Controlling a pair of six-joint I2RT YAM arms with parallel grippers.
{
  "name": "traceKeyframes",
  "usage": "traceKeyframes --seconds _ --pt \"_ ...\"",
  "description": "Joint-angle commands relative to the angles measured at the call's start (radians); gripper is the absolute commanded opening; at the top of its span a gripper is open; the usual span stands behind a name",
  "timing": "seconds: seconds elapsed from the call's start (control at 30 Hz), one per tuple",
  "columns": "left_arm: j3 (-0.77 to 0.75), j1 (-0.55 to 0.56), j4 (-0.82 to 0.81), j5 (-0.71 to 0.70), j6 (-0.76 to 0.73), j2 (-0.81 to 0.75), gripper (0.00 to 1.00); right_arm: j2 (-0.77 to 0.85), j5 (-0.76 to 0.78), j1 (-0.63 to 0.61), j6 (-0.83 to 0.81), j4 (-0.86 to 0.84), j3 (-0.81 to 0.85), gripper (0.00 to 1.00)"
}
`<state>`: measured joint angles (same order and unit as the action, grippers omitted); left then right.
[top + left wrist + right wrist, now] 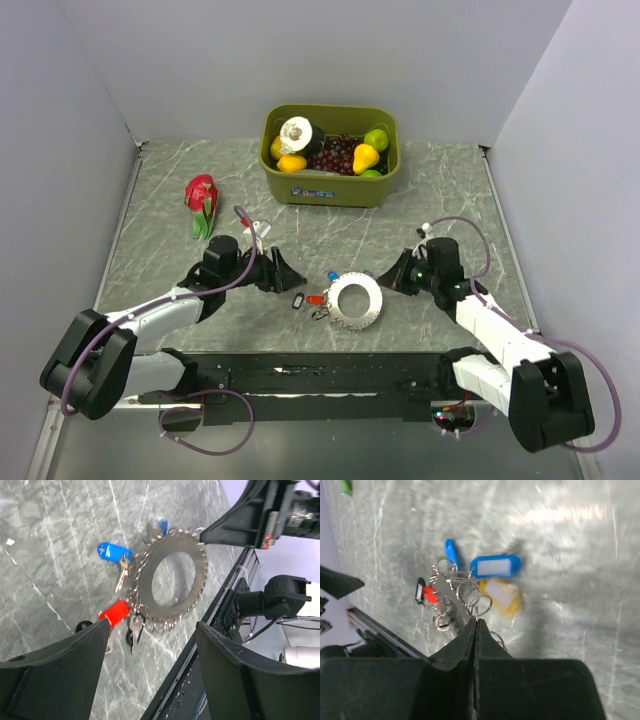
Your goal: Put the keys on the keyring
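The keyring [356, 320] lies near the table's middle, a grey ring with a chain-like rim [196, 555]. Keys hang off its left side: a blue one [113, 550], a red one [116, 612], a second blue one [162, 526], and in the right wrist view also a yellow one [503, 597] and a black one [420, 590]. My right gripper [383, 277] is shut, its tips [475, 621] pinching a wire loop of the ring's rim [480, 605]. To the left of the keys, my left gripper [287, 272] stands open [152, 630], holding nothing.
A green basket [330, 190] of fruit stands at the back centre. A red dragon fruit [201, 197] lies at the back left. A black rail [330, 375] runs along the near edge, between the arm bases. Grey walls close the left, right and back sides.
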<state>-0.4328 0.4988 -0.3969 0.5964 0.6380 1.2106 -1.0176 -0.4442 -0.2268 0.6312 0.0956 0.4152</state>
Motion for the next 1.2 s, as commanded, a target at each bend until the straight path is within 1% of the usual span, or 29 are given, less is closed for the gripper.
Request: traceKeyframes --seconds 0.0,0.1,0.23,0.37,0.5,0.57,0.6,0.73,0.83,0.97,1.0,1.17 --pt "-0.043 -0.002 -0.06 0.016 -0.003 -0.006 0.75 0.082 0.001 -0.009 -0.145 0.072 0.063 0.0" --pt "-0.047 0.0 -0.079 0.031 -0.003 -0.022 0.75 0.116 -0.039 -0.019 -0.168 0.038 0.062 0.0" --pt "-0.064 0.0 -0.095 0.048 -0.012 -0.052 0.76 0.152 -0.054 -0.057 -0.231 0.055 0.106 0.0" --pt "-0.09 0.0 -0.103 0.057 -0.024 -0.079 0.77 0.22 0.034 -0.13 -0.307 0.098 0.161 0.0" --pt "-0.116 0.0 -0.121 0.068 -0.021 -0.071 0.77 0.264 0.039 -0.195 -0.381 0.069 0.172 0.0" --pt "-0.119 0.0 -0.147 0.08 -0.014 -0.069 0.76 0.278 0.01 -0.209 -0.403 0.035 0.166 0.0" --pt "-0.121 0.0 -0.154 0.086 -0.012 -0.071 0.76 0.283 -0.029 -0.209 -0.413 0.02 0.149 0.0" --pt "-0.13 0.006 -0.18 0.105 -0.024 -0.083 0.77 0.335 -0.068 -0.21 -0.427 -0.068 0.108 0.0" --pt "-0.139 0.029 -0.198 0.12 -0.049 -0.086 0.77 0.372 -0.091 -0.213 -0.447 -0.112 0.091 0.0" --pt "-0.175 0.078 -0.229 0.147 -0.078 -0.066 0.74 0.39 -0.154 -0.213 -0.444 -0.175 0.083 0.0" --pt "-0.179 0.087 -0.241 0.155 -0.081 -0.056 0.72 0.389 -0.175 -0.215 -0.439 -0.204 0.08 0.0" --pt "-0.207 0.125 -0.365 0.177 -0.089 -0.017 0.72 0.392 -0.27 -0.229 -0.423 -0.316 0.056 0.0"
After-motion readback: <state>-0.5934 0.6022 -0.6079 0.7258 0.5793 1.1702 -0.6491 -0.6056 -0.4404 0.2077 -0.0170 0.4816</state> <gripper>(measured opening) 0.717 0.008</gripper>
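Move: The keyring hangs slanting from the right fingers, its middle about 5 cm left, 3 cm back and 3 cm below that hand. From the open left hand the keyring's middle is some 12 cm right, 1 cm back and 8 cm below. The red tag is about 4 cm right, 1 cm ahead and 11 cm below the left hand, the blue tag 7 right, 5 ahead and 10 below, and the loose black tag 1 ahead and 12 below. Keeping the keyring's rim pinched in its shut fingers, the right arm carries it about 14 cm up, with some 5 cm left towards the left gripper and 4 cm back, while the fingers tip up from steeply down to nearly level and swing some 30 degrees counter-clockwise to face the other hand. Fingers still wide open and touching nothing, the left arm rises about 12 cm alongside, at first almost straight up, then also rightward and a little back in the last third, towards the right fingertips, as its fingers level out and turn slightly clockwise. ##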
